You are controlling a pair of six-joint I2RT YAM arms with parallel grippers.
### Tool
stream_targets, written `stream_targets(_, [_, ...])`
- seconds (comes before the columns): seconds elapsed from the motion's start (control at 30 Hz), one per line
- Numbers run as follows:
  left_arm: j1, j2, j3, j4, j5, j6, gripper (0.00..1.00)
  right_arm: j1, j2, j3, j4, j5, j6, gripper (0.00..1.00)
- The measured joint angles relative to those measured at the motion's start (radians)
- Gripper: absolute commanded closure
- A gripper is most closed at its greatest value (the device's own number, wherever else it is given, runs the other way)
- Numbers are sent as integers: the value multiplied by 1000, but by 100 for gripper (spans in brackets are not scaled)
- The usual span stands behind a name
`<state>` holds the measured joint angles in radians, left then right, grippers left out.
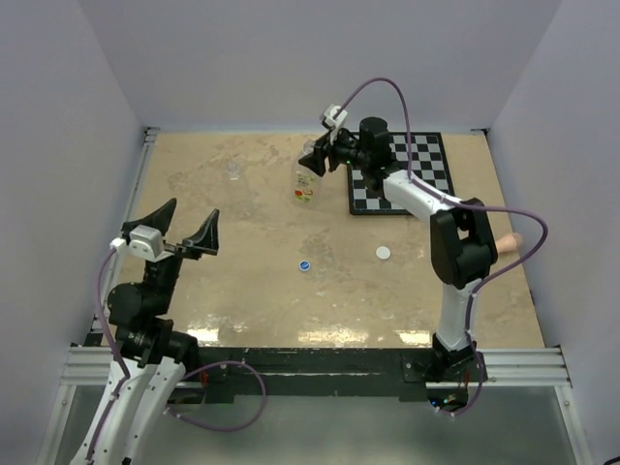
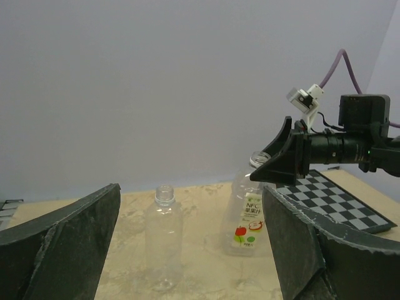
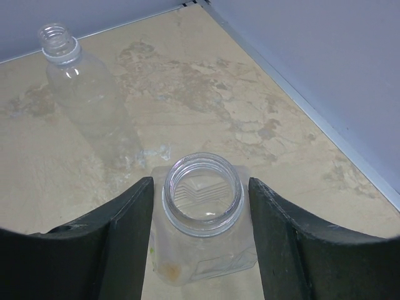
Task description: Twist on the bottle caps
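Note:
The labelled clear bottle (image 1: pixel 305 184) stands upright at the back middle, uncapped. My right gripper (image 1: pixel 316 157) straddles its open neck (image 3: pixel 202 194); the jaws are closed on the neck, gripping the bottle. The plain clear bottle (image 1: pixel 233 171) stands to its left, also uncapped, and appears in the wrist views (image 2: pixel 164 244) (image 3: pixel 87 94). The blue cap (image 1: pixel 304 263) and the white cap (image 1: pixel 384 252) lie flat on the table nearer the front. My left gripper (image 1: pixel 182 225) hovers wide open at the front left, holding nothing, facing both bottles.
A black-and-white chessboard (image 1: pixel 402 174) lies at the back right under the right arm. A pinkish stick (image 1: pixel 511 242) rests at the right edge. Walls close the table on the left, back and right.

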<state>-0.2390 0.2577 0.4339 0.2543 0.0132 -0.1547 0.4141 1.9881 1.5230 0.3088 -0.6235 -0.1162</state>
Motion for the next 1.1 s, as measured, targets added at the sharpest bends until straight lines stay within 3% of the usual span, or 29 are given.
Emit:
stream_targets(0.2, [0,76,-6,33,76,3,0,0,-89,-56,-1,4,14,86])
stream_targets(0.37, [-5,233,3,46,131,11,0,2,-173,-85,-3,26,49,90])
stream_targets(0.53, [-37,513,175,-46,192,32,0,13,-244,-108,-17,80,93,92])
stream_targets(0.63, [-121,614,247,-56,180,92,0,25,-285,-130,-34,121,142,92])
stream_targets(0.83, [-258,660,238,23,140,206,0,37,-355,-178,-73,167,248,93])
stream_targets(1.1, [-315,755,216,139,87,283,0,59,-460,-224,-105,218,368,94])
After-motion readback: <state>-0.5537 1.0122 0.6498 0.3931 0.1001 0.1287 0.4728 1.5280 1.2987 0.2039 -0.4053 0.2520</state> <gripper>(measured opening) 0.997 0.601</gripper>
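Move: The juice bottle, its neck already between the right fingers, has its middle about 10 cm below the right hand; the open left gripper it is being brought to is some 26 cm back, 28 cm left and 12 cm higher. From the left hand the bottle's middle is about 26 cm ahead, 28 cm right and 22 cm down. The clear bottle stands 23 cm ahead of the left hand, 8 cm right, 24 cm lower; the blue cap lies 5 cm ahead, 26 cm right, 35 cm below. Still pinching the juice bottle's neck, the right hand lifts it about 10 cm while drawing back nearly as far and slightly right, tilting so the base swings left. Meanwhile the left hand, wide open, first goes forward and down, then mainly right, some 14 cm rightward in all, towards the bottle's body, rolling its left side up and turning clockwise about 20 degrees; it comes close without touching. ##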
